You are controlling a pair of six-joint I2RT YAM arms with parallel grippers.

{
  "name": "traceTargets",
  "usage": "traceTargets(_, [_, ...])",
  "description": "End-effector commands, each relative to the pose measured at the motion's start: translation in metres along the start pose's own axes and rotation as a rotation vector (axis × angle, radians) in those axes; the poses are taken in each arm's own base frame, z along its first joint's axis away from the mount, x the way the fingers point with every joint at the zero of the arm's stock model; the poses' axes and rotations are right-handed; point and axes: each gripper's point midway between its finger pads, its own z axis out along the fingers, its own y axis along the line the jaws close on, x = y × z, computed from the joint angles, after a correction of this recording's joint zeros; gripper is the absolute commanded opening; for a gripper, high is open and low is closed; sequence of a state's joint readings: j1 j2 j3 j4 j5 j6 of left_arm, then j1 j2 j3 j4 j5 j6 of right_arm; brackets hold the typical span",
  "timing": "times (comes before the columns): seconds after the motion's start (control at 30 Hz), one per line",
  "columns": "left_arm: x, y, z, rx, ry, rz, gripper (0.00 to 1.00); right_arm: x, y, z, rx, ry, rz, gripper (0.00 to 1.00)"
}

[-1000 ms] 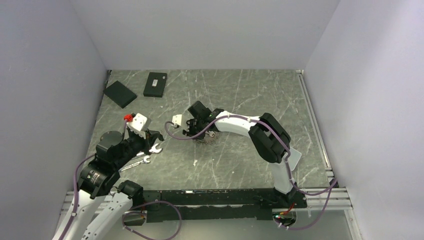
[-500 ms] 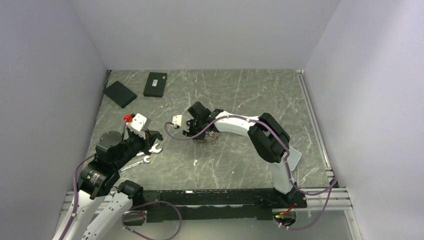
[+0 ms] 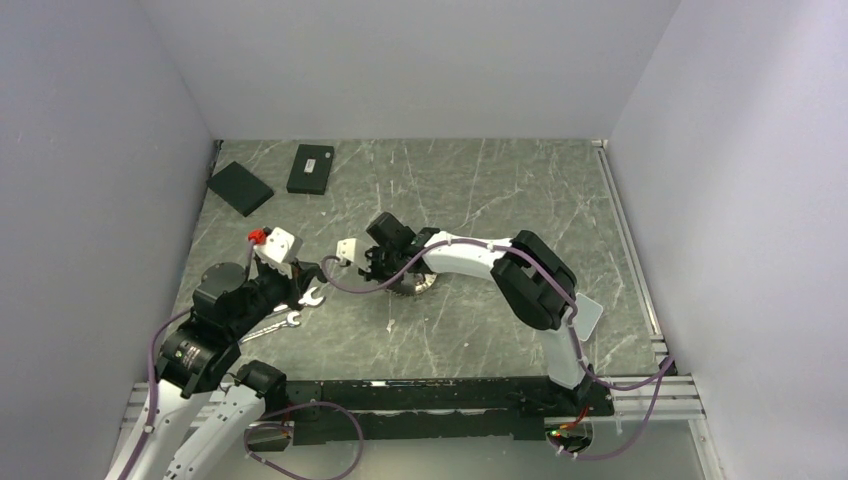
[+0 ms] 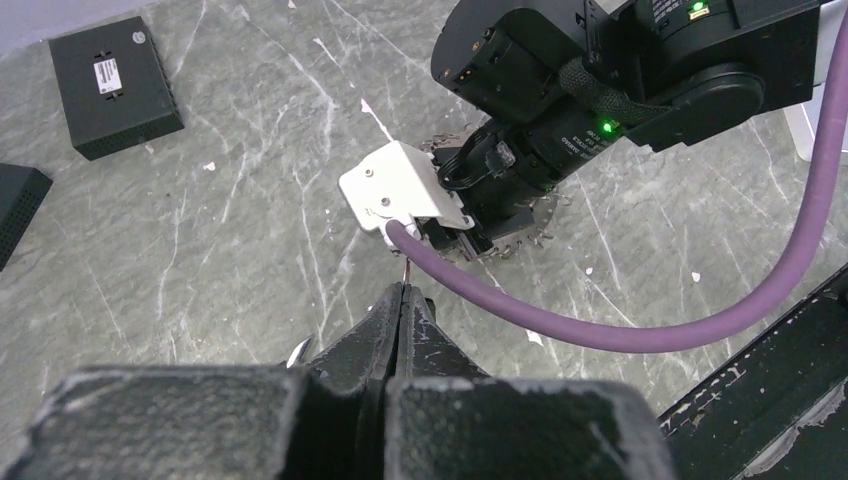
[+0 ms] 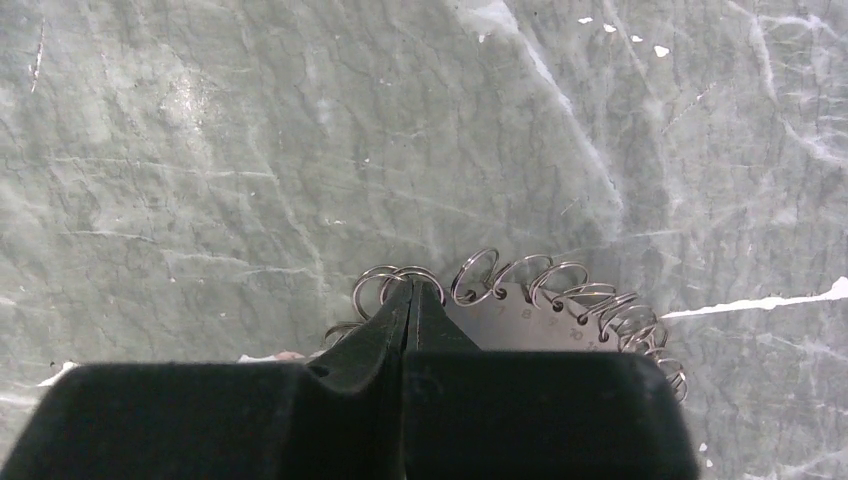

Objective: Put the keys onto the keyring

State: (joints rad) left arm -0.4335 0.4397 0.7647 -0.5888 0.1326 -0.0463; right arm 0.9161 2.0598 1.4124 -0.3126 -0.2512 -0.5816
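The keyring is a flat grey disc with numbered holes and a fringe of small wire rings. It lies mid-table, partly under the right arm. My right gripper is low over its left edge, tips shut on one of the small wire rings. My left gripper hovers to the left, apart from the disc. It is shut on a thin metal key, seen edge-on and poking from its tips. The disc's toothed fringe also shows beneath the right wrist in the left wrist view.
Two flat black boxes lie at the back left. Two silver wrenches rest under the left arm. The right arm's purple cable loops between the two grippers. Grey walls close in the table on three sides.
My right gripper has closed and shifted slightly left and towards the near edge. More of the keyring now shows at its right. The left arm has not moved.
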Motion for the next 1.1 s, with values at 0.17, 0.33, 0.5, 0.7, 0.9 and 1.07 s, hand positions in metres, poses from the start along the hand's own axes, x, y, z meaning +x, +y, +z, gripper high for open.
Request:
traceTargets(0.17, [-0.008, 0.004, -0.002, -0.027, -0.041, -0.012, 0.0, -0.015, 0.001, -0.019, 0.03, -0.072, 0.025, 0.0])
traceTargets(0.33, [-0.008, 0.003, -0.001, -0.023, -0.038, -0.011, 0.0, -0.053, -0.012, -0.068, 0.15, -0.24, 0.027, 0.0])
traceTargets(0.5, [-0.008, 0.0, -0.001, -0.004, -0.041, -0.008, 0.0, -0.066, -0.016, -0.098, 0.235, -0.344, 0.056, 0.0])
traceTargets(0.7, [-0.01, -0.003, -0.002, 0.012, -0.049, -0.005, 0.0, -0.063, -0.013, -0.099, 0.241, -0.365, 0.083, 0.0])
traceTargets(0.9, [-0.009, -0.002, -0.001, 0.008, -0.043, -0.006, 0.0, -0.041, -0.013, -0.071, 0.198, -0.192, 0.256, 0.37])
traceTargets(1.07, [-0.009, -0.002, -0.002, 0.006, -0.045, -0.005, 0.0, -0.018, 0.001, -0.063, 0.167, -0.09, 0.277, 0.53])
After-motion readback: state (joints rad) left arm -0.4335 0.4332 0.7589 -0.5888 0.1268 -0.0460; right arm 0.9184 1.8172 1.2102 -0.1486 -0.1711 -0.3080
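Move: Right at the shut fingertips of the right hand stand a couple of small rings on the left-hand rim of the keyring disc. The disc's middle lies about 6 cm to the hand's right and 3 cm ahead, some 1 cm lower; a loose key in the disc's hole is about 8 cm to its right and 1 cm ahead. From the left hand, those rim rings lie roughly 13 cm right, 10 cm ahead and 23 cm below. Rising from the rim rings with its fingers shut, the right hand first eases a centimetre or two back and to its right, climbs to about 11 cm, then sinks again by some 5.5 cm towards the disc while opening to half. Its fingers swing up some 20 degrees on the climb and come partly back down; the wrist turns about 15 degrees clockwise. The tips end clear above the rim. ##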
